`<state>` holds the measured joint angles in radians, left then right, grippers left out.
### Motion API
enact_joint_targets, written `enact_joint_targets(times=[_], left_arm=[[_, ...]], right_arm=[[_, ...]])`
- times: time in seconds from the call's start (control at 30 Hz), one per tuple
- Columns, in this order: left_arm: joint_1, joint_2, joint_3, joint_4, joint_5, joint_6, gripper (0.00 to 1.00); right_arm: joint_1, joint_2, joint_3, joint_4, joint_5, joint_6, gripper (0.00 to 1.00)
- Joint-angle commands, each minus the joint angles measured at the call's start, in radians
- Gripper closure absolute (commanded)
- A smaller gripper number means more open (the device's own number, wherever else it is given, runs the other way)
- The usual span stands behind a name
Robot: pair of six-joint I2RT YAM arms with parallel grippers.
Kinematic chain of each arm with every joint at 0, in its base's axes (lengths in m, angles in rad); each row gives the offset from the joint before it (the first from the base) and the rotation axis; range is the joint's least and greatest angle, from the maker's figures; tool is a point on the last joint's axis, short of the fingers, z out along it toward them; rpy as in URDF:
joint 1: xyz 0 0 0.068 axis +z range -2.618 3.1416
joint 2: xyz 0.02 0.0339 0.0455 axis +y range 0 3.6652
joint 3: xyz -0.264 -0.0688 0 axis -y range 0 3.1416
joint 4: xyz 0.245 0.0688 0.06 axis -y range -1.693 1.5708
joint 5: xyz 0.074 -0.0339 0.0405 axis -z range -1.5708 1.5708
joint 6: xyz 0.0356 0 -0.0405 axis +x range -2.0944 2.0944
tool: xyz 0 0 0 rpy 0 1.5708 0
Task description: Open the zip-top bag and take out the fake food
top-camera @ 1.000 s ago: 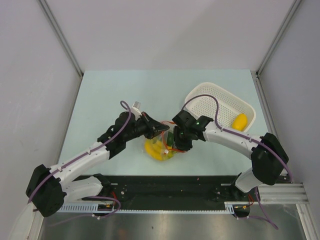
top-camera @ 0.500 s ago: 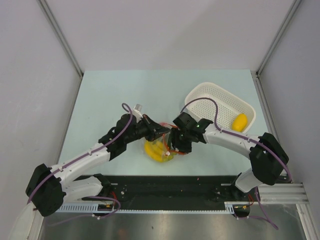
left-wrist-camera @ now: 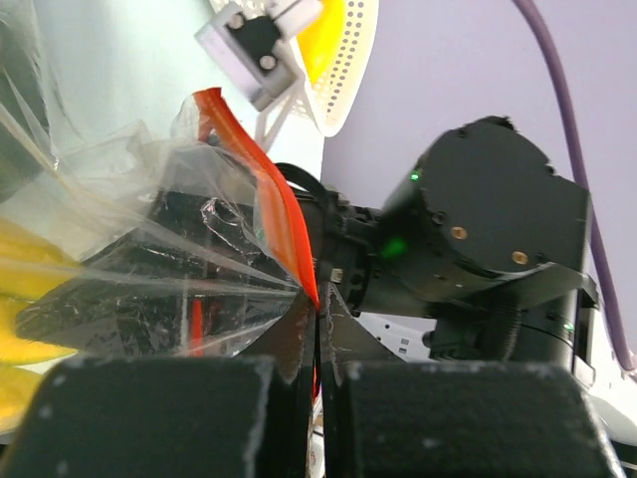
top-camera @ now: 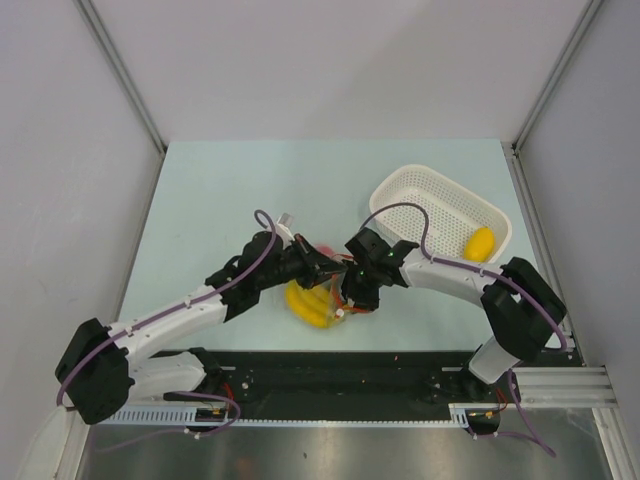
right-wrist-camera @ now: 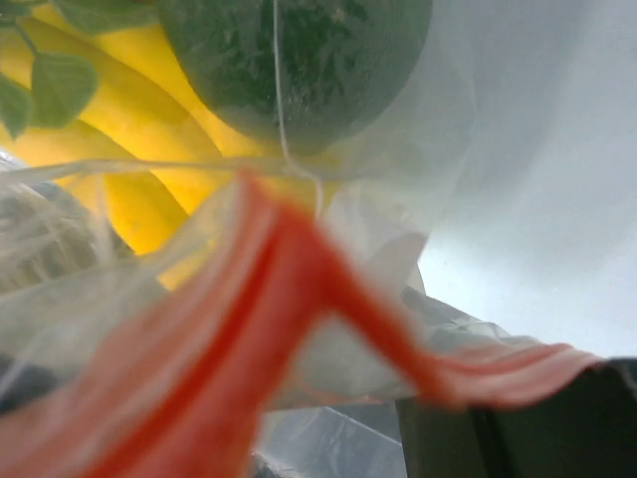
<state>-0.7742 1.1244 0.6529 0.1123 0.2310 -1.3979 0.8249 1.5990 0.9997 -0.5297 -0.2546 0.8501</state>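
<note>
The zip-top bag [top-camera: 318, 300] lies between the two arms, clear and crinkly, with a yellow banana bunch [top-camera: 308, 303] showing through it. My left gripper [left-wrist-camera: 318, 309] is shut on the bag's red zip strip [left-wrist-camera: 269, 199], which rises from between its fingertips. In the top view that left gripper [top-camera: 335, 268] sits at the bag's far edge. My right gripper [top-camera: 350, 295] hovers right at the bag's mouth, open. The red strip [right-wrist-camera: 299, 289] drapes across one of its fingers [right-wrist-camera: 528, 428]; the other is hidden behind plastic. Inside the bag I see bananas [right-wrist-camera: 129, 110] and a dark green vegetable [right-wrist-camera: 299, 60].
A white perforated basket [top-camera: 420, 195] stands at the right rear, holding a yellow lemon-like fruit [top-camera: 480, 243]. The right arm's black wrist [left-wrist-camera: 478, 229] fills the space just beyond the left fingers. A black rail [top-camera: 350, 385] runs along the near table edge.
The left gripper has moved right and nearer, still pinching the strip. The right wrist has shifted left and closer to the bag, and the bag has slid slightly nearer.
</note>
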Motion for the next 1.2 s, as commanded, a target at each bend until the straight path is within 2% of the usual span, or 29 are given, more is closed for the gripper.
enact_joint_targets(times=[0.0,0.07,0.17,0.2,0.3,0.53,0.73,1.0,1.17], left_arm=[[-0.022,-0.023,0.013,0.067,-0.009,-0.032,1.00],[-0.022,-0.029,0.002,0.063,-0.010,-0.033,1.00],[-0.022,-0.040,-0.002,0.047,-0.012,-0.021,1.00],[-0.022,-0.041,-0.002,0.041,-0.013,-0.018,1.00],[-0.022,-0.058,-0.007,0.010,-0.018,-0.003,1.00],[-0.020,-0.123,-0.004,-0.105,-0.058,0.088,1.00],[-0.020,-0.089,0.043,-0.192,-0.055,0.184,1.00],[-0.019,-0.054,0.152,-0.348,-0.102,0.399,1.00],[-0.014,-0.028,0.200,-0.413,-0.142,0.473,1.00]], right_arm=[[0.006,0.013,-0.033,0.071,-0.061,0.030,0.44],[-0.001,0.009,-0.032,0.088,-0.061,0.030,0.48],[-0.016,-0.013,-0.030,0.097,-0.051,0.014,0.71],[-0.020,-0.022,-0.032,0.099,-0.052,0.012,0.83],[-0.015,-0.059,-0.032,0.089,-0.055,0.017,1.00],[0.008,-0.189,-0.001,0.021,-0.020,-0.006,1.00],[0.006,-0.212,0.059,-0.091,0.005,-0.019,1.00],[0.022,-0.235,0.186,-0.259,0.152,-0.100,1.00],[0.028,-0.238,0.254,-0.387,0.195,-0.147,1.00]])
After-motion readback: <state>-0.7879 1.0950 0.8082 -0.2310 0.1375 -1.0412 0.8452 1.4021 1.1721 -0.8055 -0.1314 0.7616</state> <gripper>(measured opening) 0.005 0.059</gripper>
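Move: The banana bunch in the bag lies with its middle some 8 cm to the right hand's left, about 1 cm ahead and nearly level in height, its near end close to the half-open fingers. The dark green fruit is roughly 5 cm ahead and 2 cm left, the pink fruit about 12 cm ahead and 6 cm left. From the left hand, pinching the orange zip rim, the bunch is some 3 cm back, 7 cm left and 14 cm below. Inside the bag the right fingers shut on the near tips of the bananas, then pull the bunch up about 9 cm, easing some 2 cm right as the fingertips tilt about 10 degrees forward. The left hand keeps its pinch on the zip rim, drifting 2–3 cm left and tipping its fingers roughly 20 degrees further down. ##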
